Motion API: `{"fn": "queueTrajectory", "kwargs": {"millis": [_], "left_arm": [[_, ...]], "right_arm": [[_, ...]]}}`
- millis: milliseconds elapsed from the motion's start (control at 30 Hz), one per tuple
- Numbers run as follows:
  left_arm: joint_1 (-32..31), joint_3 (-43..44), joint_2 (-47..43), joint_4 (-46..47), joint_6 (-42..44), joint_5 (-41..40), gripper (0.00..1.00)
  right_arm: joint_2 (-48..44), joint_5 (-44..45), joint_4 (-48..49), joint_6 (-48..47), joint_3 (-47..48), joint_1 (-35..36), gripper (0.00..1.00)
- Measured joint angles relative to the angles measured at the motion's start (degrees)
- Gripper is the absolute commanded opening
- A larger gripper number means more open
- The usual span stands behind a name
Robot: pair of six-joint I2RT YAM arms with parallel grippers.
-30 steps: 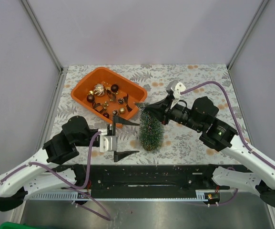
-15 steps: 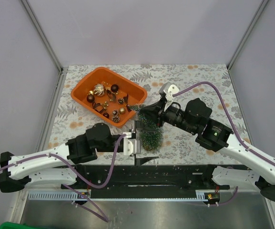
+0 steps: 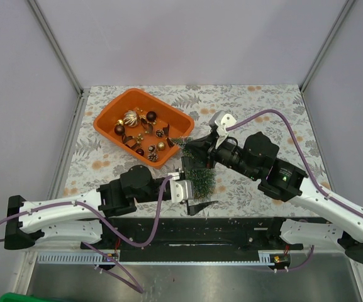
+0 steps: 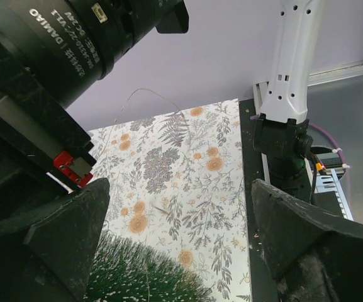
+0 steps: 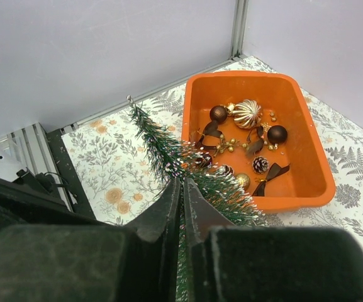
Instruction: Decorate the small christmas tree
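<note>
The small christmas tree (image 3: 200, 179), dark green with white frosting, stands on the floral table just right of the orange tray (image 3: 137, 99), its tip leaning toward the tray. My right gripper (image 3: 194, 152) is shut on the tree's upper part; in the right wrist view the fingers (image 5: 168, 207) are pressed together on the needles and the tip (image 5: 148, 131) sticks out ahead. My left gripper (image 3: 192, 187) is open, with one finger on each side of the tree's lower part. In the left wrist view the tree (image 4: 145, 277) lies between the wide-apart jaws.
The tray (image 5: 301, 113) holds a gold-white ball (image 3: 130, 118), dark red balls, pine cones, gold beads and brown ribbons. The right arm's wrist (image 4: 55, 56) is close above the left gripper. A black rail (image 3: 187, 236) runs along the table's near edge.
My left arm has reached right until its open jaws straddle the tree's lower part. My right gripper has shifted slightly left while still holding the tree.
</note>
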Motion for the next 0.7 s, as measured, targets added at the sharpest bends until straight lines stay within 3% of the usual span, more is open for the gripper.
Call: {"fn": "queueTrajectory", "kwargs": {"millis": [267,500,700], "left_arm": [[-0.9,-0.7,1.4,2.0,1.3,-0.1,0.67],[-1.1,-0.7,1.5,4.2,2.2,0.6,0.63],[-1.2,-0.7,2.4,4.4,2.5,1.2,0.49]], "right_arm": [[-0.1,0.4,-0.3,-0.4,0.0,0.7,0.05],[-0.1,0.8,-0.4,-0.5,0.0,0.9,0.04],[-0.2,0.8,-0.5,-0.7,0.0,1.1,0.03]]}}
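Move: The left hand, wide open and empty with its fingers pointing right, is on the robot's side of the upright Christmas tree; the tree's middle lies about 10 cm ahead, about level sideways, and some 15 cm lower. From this hand the orange box is roughly 45 cm ahead, 25 cm left and 30 cm down. The right hand already grips the tree near its top, with the tree's middle about 18 cm below, a couple of centimetres to its right and no farther out. The left hand stays beside the near side of the tree and closes its fingers from wide open to about half, easing only some 1.5 cm to the right and slightly back, still pointing right, with no tree or ornament visible between the pads. The right hand holds still, its almost shut fingers keeping their pinch on the upper part of the tree so that the tip still sticks out beyond them. ##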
